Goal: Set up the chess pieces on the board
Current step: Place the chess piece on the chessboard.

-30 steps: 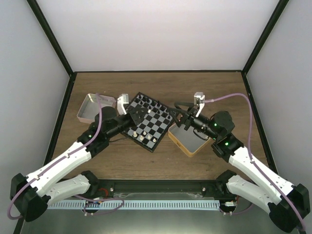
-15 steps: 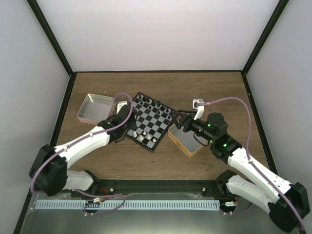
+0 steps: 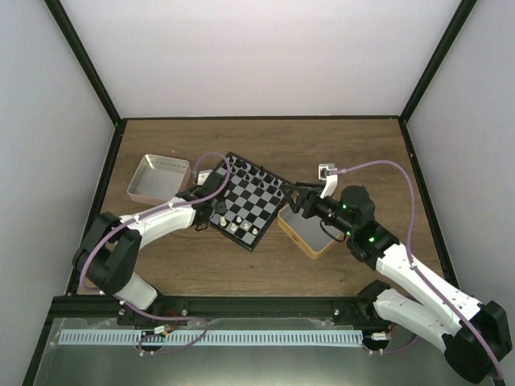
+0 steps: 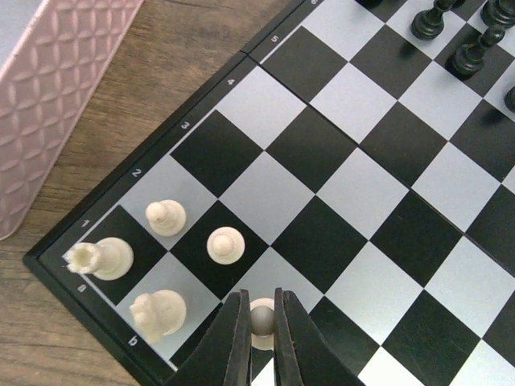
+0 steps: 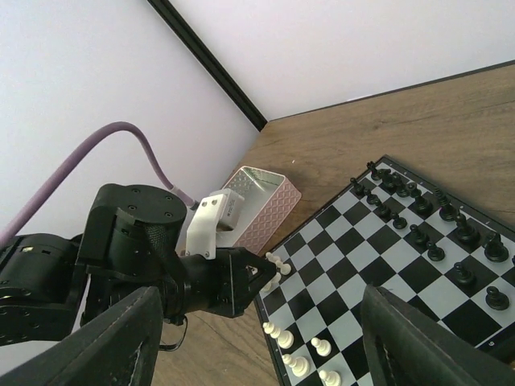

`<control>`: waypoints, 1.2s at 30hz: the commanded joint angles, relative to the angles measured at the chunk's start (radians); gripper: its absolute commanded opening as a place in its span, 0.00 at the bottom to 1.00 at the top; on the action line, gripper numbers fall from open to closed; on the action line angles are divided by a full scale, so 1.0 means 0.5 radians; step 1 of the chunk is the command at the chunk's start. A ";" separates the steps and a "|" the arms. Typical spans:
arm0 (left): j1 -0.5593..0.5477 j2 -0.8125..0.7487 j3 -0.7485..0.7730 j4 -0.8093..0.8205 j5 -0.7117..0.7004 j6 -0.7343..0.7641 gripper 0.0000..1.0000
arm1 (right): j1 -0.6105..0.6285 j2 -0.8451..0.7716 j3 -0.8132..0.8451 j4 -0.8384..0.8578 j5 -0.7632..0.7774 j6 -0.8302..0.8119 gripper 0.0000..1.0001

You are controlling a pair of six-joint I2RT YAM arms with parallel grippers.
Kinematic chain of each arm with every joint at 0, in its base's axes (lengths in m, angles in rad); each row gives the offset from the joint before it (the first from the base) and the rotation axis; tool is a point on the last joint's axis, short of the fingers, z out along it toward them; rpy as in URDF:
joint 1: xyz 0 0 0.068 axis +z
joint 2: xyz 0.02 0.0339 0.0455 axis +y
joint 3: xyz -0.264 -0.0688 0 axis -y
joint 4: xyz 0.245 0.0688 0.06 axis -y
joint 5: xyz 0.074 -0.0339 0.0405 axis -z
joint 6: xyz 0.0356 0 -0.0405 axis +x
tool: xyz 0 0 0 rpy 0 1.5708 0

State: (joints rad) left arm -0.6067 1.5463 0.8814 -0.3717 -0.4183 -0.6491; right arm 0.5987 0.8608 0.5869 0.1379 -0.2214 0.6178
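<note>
The board [image 4: 326, 241] fills the left wrist view. My left gripper [image 4: 260, 299] is shut on a cream-white pawn [image 4: 261, 321] over a light square by the board's near corner. Whether its base rests on the square I cannot tell. Beside it stand a white rook [image 4: 100, 259], a knight [image 4: 158, 314] and two pawns [image 4: 165, 217], with black pieces [image 4: 451, 32] at the far side. From above, the left gripper [image 3: 216, 211] sits at the left edge of the board [image 3: 251, 201]. My right gripper [image 3: 291, 198] hovers open and empty at the board's right edge.
A pink tin [image 3: 157, 178] lies left of the board, close to the left wrist. A tan tin [image 3: 310, 233] sits under the right arm at the board's right. More white pieces [image 5: 299, 363] stand along the near edge of the board [image 5: 386, 265]. Dark frame posts rise at the table's edges.
The left arm has folded back toward the left, and its gripper has come down with the pawn to the board's left edge. The right gripper shifted slightly and stays open.
</note>
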 commanded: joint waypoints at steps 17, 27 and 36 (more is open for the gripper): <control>0.051 0.178 -0.100 0.253 0.140 0.043 0.05 | 0.007 0.000 -0.005 -0.033 0.009 0.019 0.69; 0.051 0.074 -0.088 0.149 0.289 0.029 0.29 | 0.006 -0.011 0.001 -0.042 0.008 0.026 0.69; 0.051 -0.169 0.016 -0.018 0.211 0.046 0.31 | 0.007 -0.009 0.031 -0.118 0.096 0.073 0.69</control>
State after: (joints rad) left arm -0.5869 1.5200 0.8463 -0.3340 -0.2840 -0.6277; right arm 0.5987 0.8612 0.5861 0.1120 -0.2176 0.6308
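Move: The left gripper holds a white pawn just over its light square, whose surface lies about 5 cm below and 1 cm to the right. Around it, some 4 cm below the hand, stand the nearest pawn, 2 cm ahead and 1 cm left; the knight, 1 cm back and 3 cm left; and the rook, 1 cm ahead and 5 cm left. From the idle right hand the square is roughly 9 cm ahead, 21 cm left and 25 cm down. Lower the left gripper about 3 cm, easing 1 cm right, to set the held pawn on the light square beside the nearest pawn, keeping the fingers shut on the way down. Then open them to roughly a third to let the pawn go, and lift some 2.5 cm clear, with the wrist almost unturned. ##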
